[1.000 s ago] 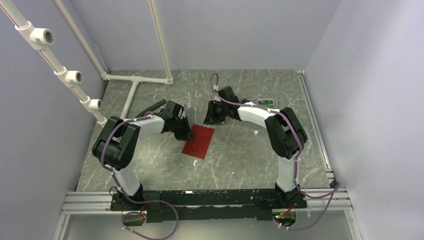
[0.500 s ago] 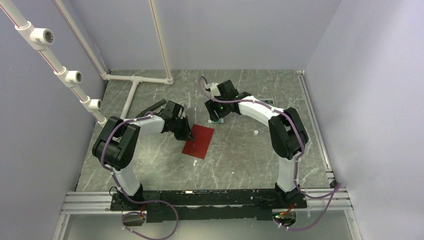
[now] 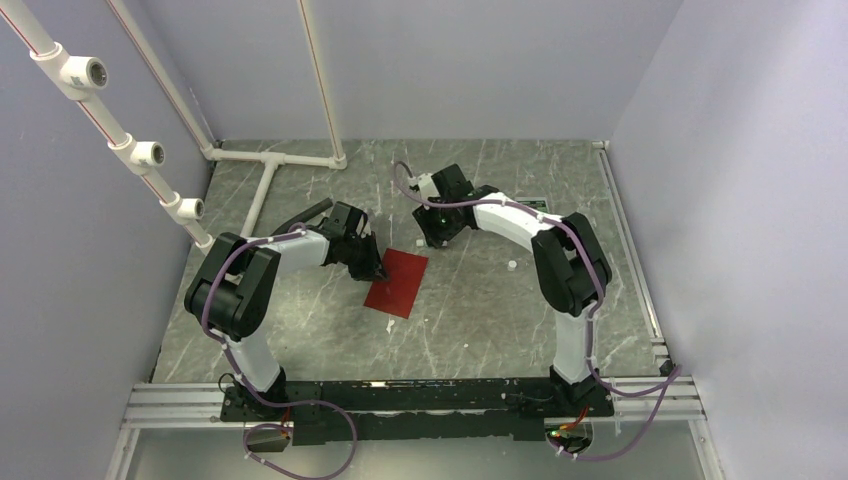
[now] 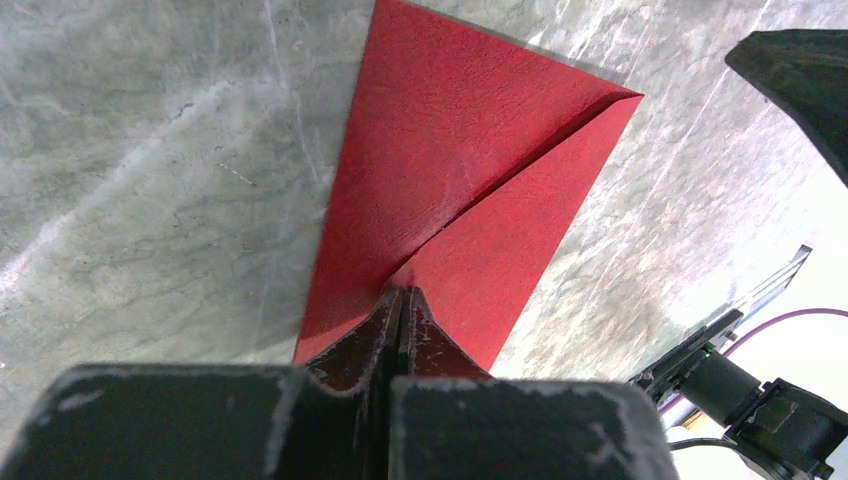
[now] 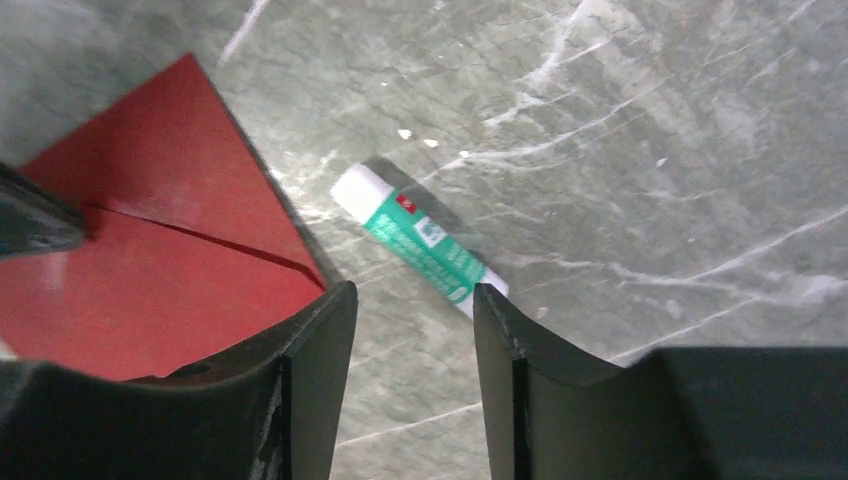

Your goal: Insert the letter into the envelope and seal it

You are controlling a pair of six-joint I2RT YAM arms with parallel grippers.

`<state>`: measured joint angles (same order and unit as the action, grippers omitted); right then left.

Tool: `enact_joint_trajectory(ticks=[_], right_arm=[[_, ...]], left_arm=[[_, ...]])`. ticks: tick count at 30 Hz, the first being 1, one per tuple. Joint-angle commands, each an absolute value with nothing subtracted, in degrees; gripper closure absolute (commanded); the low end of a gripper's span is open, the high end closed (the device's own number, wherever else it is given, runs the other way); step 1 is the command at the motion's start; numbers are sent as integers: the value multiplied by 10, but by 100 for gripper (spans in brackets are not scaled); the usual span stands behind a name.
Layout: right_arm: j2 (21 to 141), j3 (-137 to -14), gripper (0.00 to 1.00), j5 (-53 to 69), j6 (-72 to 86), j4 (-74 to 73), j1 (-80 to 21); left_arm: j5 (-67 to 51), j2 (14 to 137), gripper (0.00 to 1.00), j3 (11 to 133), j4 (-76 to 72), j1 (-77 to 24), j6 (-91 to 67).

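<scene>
The dark red envelope (image 3: pixel 399 283) lies flat on the table with its pointed flap folded down onto its body (image 4: pixel 450 170). My left gripper (image 4: pixel 405 292) is shut, and its tips press on the envelope at the flap's point (image 3: pixel 379 272). My right gripper (image 5: pixel 412 290) hovers open just behind the envelope's far corner (image 5: pixel 150 250), with nothing between its fingers. The letter is out of view.
A white-and-green glue stick (image 5: pixel 420 238) lies on the table just beyond the right fingertips, beside the envelope's corner. A white pipe frame (image 3: pixel 270 158) stands at the back left. Small white scraps (image 3: pixel 511 265) dot the marbled table.
The right gripper has opened and swung a little to the right, away from the envelope's far corner. The left gripper and the envelope have not moved.
</scene>
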<state>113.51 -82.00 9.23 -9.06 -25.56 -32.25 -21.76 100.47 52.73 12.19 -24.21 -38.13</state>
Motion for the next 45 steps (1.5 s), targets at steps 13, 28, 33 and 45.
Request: enact_joint_trajectory(ticks=[13,28,33,45], right_arm=[[1105,-686,90,287,311,-65,-366],[1159,-676,92,223,341,-98,-366],[1166,-671,92,207,347,-107,-365],[1158,-655,92,176,333,-122,-364]], left_arm=[[-179,1021,98,529,175,-241,-358],[-268,965,97,524,78,-242,-378],[-255,1011,98,537,93,-247,-373],[-127,1049,98,542,232,-250,-363]])
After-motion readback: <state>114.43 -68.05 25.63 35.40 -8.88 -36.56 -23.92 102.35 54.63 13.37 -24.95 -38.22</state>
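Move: The envelope, flap folded over, has its middle some 11 cm back and 9 cm left of the right hand, about 3 cm below it; the left hand's shut tips are already on it, about 9 cm back and 12 cm left of the right hand. The glue stick lies roughly 1 cm ahead and 1 cm left of the right hand, 2 cm below. From the left hand, the envelope's middle is about 1 cm back and 2 cm right, at tip height. The envelope's flap is what the right hand goes for: leaving the glue stick, it arcs about 3 cm up, back and left some 11 cm, closing its fingers and turning clockwise, then sinks until the shut tips press down on the flap beside the left hand's, and stays. The left hand lifts about 2 cm, then sets its shut tips down again about 1 cm farther right. ##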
